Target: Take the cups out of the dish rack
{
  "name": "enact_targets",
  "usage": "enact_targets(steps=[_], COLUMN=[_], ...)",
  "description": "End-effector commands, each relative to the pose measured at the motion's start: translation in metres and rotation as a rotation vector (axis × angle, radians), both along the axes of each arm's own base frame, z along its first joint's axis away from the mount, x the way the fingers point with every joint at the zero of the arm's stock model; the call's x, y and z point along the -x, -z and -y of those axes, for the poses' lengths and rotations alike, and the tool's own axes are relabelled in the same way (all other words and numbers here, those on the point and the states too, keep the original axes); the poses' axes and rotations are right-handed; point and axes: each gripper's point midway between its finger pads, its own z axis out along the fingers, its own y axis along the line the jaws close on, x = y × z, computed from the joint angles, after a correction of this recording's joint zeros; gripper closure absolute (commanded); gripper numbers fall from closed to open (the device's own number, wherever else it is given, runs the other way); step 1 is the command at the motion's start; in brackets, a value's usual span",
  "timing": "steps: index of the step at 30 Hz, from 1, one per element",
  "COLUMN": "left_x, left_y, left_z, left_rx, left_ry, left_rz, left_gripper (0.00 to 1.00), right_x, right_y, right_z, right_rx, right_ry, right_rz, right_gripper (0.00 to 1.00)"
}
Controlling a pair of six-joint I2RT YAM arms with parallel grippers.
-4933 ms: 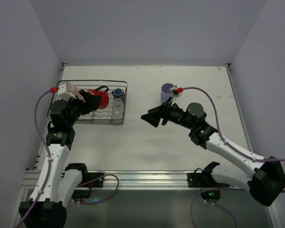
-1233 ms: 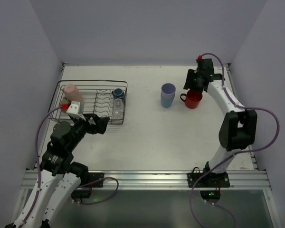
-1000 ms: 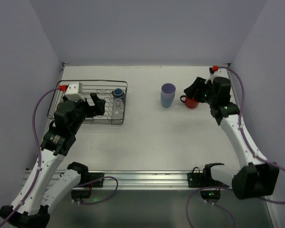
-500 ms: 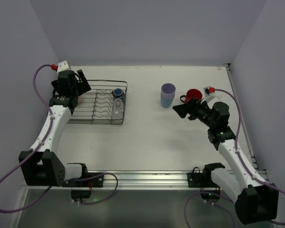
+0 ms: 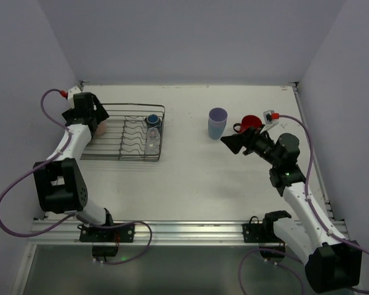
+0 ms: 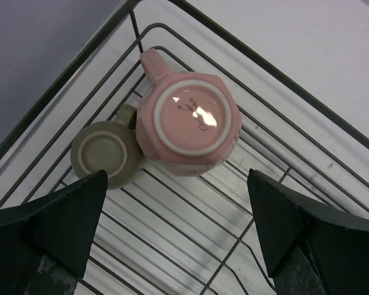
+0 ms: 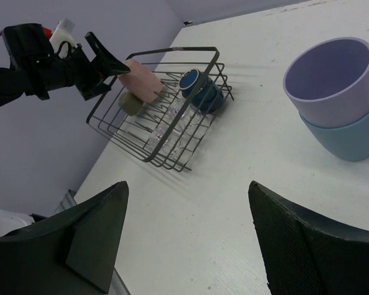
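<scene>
The black wire dish rack stands at the far left. In its far left corner a pale pink cup and a small olive-brown mug sit upside down, touching. My left gripper hovers open above them, holding nothing; it also shows in the top view. A small blue cup sits at the rack's far right end. The lavender tumbler stands on the table, nested in a pale blue cup. The red mug stands to its right. My right gripper is open and empty near the tumbler.
Clear glass items lie in the rack's right section, near the wavy dividers. The left wall runs close beside the rack. In the right wrist view the rack lies across white table from the tumbler.
The red mug went from the rack to the table beside the tumbler. My left gripper moved to the rack's far left corner. My right gripper drew back from the mug.
</scene>
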Motion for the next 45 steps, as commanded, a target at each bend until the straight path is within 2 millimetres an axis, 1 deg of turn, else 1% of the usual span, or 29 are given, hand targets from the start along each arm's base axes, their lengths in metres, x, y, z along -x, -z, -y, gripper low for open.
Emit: enact_targets(steps=[1,2,4,5,7,8,10,11,12,13,15,17,21,25,26,27,28,30,31,32,33,36,37,38,39,42,43,44,45], left_x=[-0.024,-0.028,-0.035,-0.039,-0.042,-0.044,-0.048,-0.05,-0.051,-0.058,-0.062,-0.065,-0.069,-0.074,-0.075,-0.076,-0.075,-0.073,-0.072,-0.069,-0.068,-0.064,-0.062,-0.06,-0.059,-0.052,-0.05,-0.044,-0.043], left_y=[-0.026,-0.02,-0.018,-0.012,-0.007,0.001,0.006,0.014,0.016,0.011,0.014,0.017,0.013,0.007,0.005,0.004,0.003,0.003,0.002,0.0,-0.001,-0.012,-0.016,-0.025,-0.029,-0.043,-0.049,-0.045,-0.045], left_z=[-0.023,-0.024,-0.026,-0.027,-0.028,-0.028,-0.028,-0.028,-0.027,-0.027,-0.026,-0.026,-0.028,-0.027,-0.027,-0.025,-0.025,-0.025,-0.025,-0.025,-0.025,-0.019,-0.017,-0.015,-0.01,-0.002,0.001,0.004,0.007], left_rx=[-0.041,-0.043,-0.052,-0.059,-0.065,-0.064,-0.059,-0.052,-0.043,-0.046,-0.04,-0.04,-0.045,-0.057,-0.06,-0.058,-0.06,-0.056,-0.056,-0.055,-0.049,-0.024,-0.017,-0.011,0.007,0.048,0.057,0.076,0.095], left_ry=[-0.037,-0.024,-0.003,0.011,0.022,0.026,0.041,0.043,0.055,0.059,0.069,0.07,0.066,0.089,0.092,0.099,0.101,0.1,0.096,0.088,0.081,0.091,0.094,0.099,0.111,0.121,0.124,0.126,0.128], left_rz=[0.129,0.123,0.125,0.116,0.107,0.091,0.085,0.07,0.066,0.1,0.102,0.1,0.12,0.136,0.14,0.144,0.143,0.147,0.148,0.147,0.149,0.177,0.188,0.211,0.224,0.251,0.263,0.236,0.239], left_gripper=[0.0,0.0,0.0,0.0,0.0,0.0,0.0,0.0,0.0,0.0,0.0,0.0,0.0,0.04,0.11,0.16,0.26,0.38,0.49,0.53,0.61,0.67,0.71,0.72,0.74,0.79,0.81,0.83,0.84], right_x=[0.003,0.003,0.004,0.004,0.004,0.004,0.005,0.004,0.005,0.005,0.005,0.006,0.005,0.007,0.006,0.007,0.007,0.007,0.007,0.007,0.007,0.007,0.008,0.008,0.009,0.012,0.013,0.015,0.016], right_y=[-0.009,-0.009,-0.008,-0.007,-0.006,-0.006,-0.006,-0.006,-0.005,-0.005,-0.006,-0.006,-0.006,-0.005,-0.005,-0.005,-0.005,-0.006,-0.006,-0.007,-0.008,-0.011,-0.013,-0.013,-0.015,-0.022,-0.028,-0.033,-0.037], right_z=[-0.008,-0.01,-0.013,-0.015,-0.016,-0.017,-0.019,-0.019,-0.02,-0.021,-0.022,-0.023,-0.023,-0.025,-0.025,-0.026,-0.026,-0.026,-0.025,-0.025,-0.025,-0.025,-0.026,-0.025,-0.026,-0.027,-0.027,-0.028,-0.029], right_rx=[-0.01,-0.008,-0.004,-0.001,0.001,0.005,0.009,0.014,0.016,0.016,0.018,0.022,0.027,0.027,0.029,0.028,0.03,0.033,0.035,0.036,0.035,0.032,0.03,0.027,0.025,0.014,0.005,-0.001,-0.006], right_ry=[-0.048,-0.056,-0.07,-0.076,-0.081,-0.083,-0.089,-0.085,-0.087,-0.088,-0.095,-0.096,-0.095,-0.103,-0.103,-0.106,-0.106,-0.103,-0.101,-0.099,-0.096,-0.097,-0.1,-0.098,-0.101,-0.104,-0.106,-0.106,-0.109], right_rz=[0.036,0.038,0.033,0.031,0.026,0.03,0.029,0.034,0.033,0.033,0.035,0.036,0.039,0.037,0.037,0.037,0.035,0.037,0.038,0.04,0.042,0.045,0.045,0.043,0.045,0.054,0.057,0.064,0.065], right_gripper=[0.18,0.18,0.17,0.16,0.16,0.16,0.15,0.15,0.15,0.15,0.15,0.15,0.15,0.15,0.15,0.15,0.15,0.15,0.15,0.15,0.15,0.15,0.15,0.15,0.15,0.15,0.15,0.16,0.16])
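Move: The pink cup, standing upside down in the rack's far left corner, is about 6 cm ahead of the open left hand, 1 cm to its left and 7 cm below. The grey-green cup is about 7 cm nearer the base than the pink cup and 5 cm farther left; the blue cup is roughly 23 cm to the pink cup's right and 1 cm nearer. From the right hand, the pink cup is some 18 cm ahead, 53 cm left and 17 cm lower. The left hand dips about 5 cm forward and down, pinches the pink cup, then lifts back and right. ##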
